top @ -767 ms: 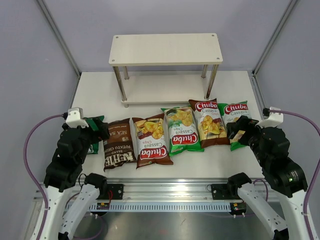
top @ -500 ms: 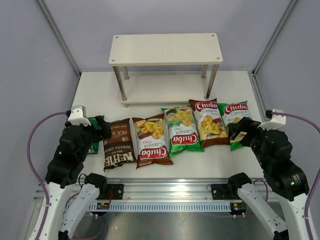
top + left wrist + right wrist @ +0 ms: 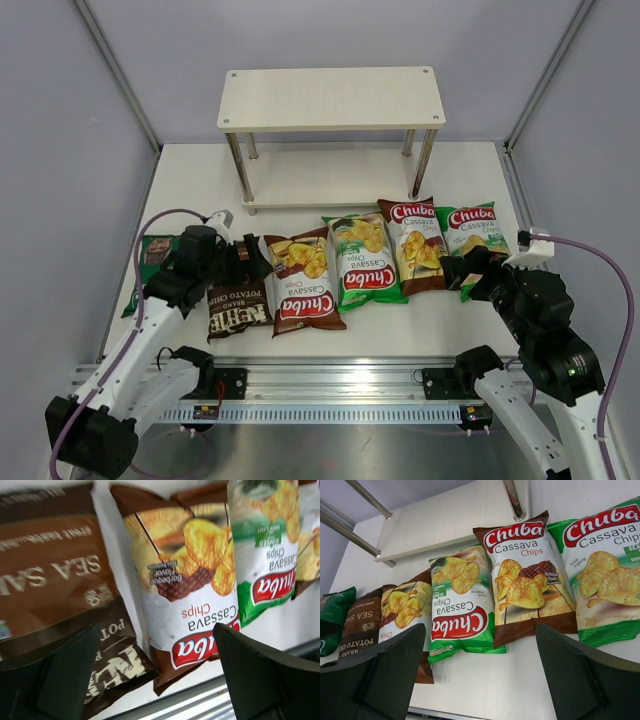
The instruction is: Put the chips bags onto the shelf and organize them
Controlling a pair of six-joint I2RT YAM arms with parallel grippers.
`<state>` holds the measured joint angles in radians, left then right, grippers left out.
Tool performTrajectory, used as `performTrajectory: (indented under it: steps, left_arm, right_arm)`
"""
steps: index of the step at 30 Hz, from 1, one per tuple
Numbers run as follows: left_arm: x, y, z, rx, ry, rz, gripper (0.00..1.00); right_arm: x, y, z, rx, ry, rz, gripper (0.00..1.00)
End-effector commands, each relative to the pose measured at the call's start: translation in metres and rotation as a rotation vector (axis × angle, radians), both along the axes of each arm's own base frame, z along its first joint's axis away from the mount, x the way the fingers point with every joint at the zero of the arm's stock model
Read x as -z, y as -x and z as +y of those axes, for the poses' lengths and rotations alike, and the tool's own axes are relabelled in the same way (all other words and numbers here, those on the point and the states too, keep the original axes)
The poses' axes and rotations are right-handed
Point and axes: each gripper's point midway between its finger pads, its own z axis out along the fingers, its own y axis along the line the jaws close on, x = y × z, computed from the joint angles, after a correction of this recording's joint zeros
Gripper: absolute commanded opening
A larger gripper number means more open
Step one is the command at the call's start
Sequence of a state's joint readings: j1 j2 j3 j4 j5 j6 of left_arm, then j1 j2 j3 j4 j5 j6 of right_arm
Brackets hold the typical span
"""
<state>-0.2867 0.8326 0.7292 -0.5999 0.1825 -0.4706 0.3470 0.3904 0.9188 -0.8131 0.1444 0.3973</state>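
Observation:
Six chips bags lie in a row in front of the shelf (image 3: 330,98): a dark green bag (image 3: 150,258), a dark brown Kettle bag (image 3: 238,298), a brown Chuba (image 3: 303,285), a green Chuba (image 3: 365,258), a second brown Chuba (image 3: 420,245) and a second green Chuba (image 3: 470,228). My left gripper (image 3: 252,262) hangs open above the Kettle bag (image 3: 50,580) and the brown Chuba (image 3: 185,580), holding nothing. My right gripper (image 3: 462,272) stands open near the front edge of the right-hand green Chuba (image 3: 607,575), also holding nothing.
The shelf's lower board (image 3: 445,525) and a silver leg (image 3: 512,500) stand just behind the bags. Grey walls close in both sides. A metal rail (image 3: 330,385) runs along the table's near edge.
My left arm has swung right and forward, from over the dark green bag to above the Kettle bag, uncovering the green bag. My right gripper has drifted slightly left and down.

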Motion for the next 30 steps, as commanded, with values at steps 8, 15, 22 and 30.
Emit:
performTrajectory:
  steps: [8, 15, 22, 30]
  left_arm:
    - [0.045, -0.002, -0.070, 0.195, 0.188, 0.091, 0.94]
    - [0.084, -0.003, -0.067, 0.156, 0.118, 0.177, 0.87]
    - [0.108, 0.003, -0.078, 0.177, 0.164, 0.227, 0.87]
    - [0.105, -0.001, -0.087, 0.134, 0.293, 0.134, 0.69]
  right_arm:
    - [-0.011, 0.000, 0.013, -0.068, -0.033, -0.052, 0.99]
    - [-0.013, 0.003, 0.014, -0.081, -0.036, -0.057, 0.99]
    - [-0.009, 0.001, 0.020, -0.098, -0.057, -0.052, 0.99]
    - [-0.004, -0.004, 0.046, -0.197, -0.139, -0.034, 1.00]
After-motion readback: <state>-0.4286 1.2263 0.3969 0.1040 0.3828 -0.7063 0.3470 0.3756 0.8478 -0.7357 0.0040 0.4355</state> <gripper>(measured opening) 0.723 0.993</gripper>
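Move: The brown Chuba barbeque bag I want with my left hand lies about 10 cm to its right, roughly 1 cm nearer me and some 13 cm below. The dark brown potato chips bag lies about 5 cm left of this hand and 2 cm back, just as low; the green-and-white Chuba bag is about 24 cm right and 4 cm ahead. From my right hand, the barbeque bag is roughly 32 cm left, 4 cm ahead and 25 cm down. I sink my left hand about 11 cm while carrying it some 8 cm right, away from the dark potato bag and down onto the middle of the barbeque bag, tipping the fingers down and rolling the hand's left side lower by about 15 degrees. The fingers start narrowing from wide open to roughly three quarters, straddling the bag's face and beginning to touch it. My open right hand eases about 3 cm left. ##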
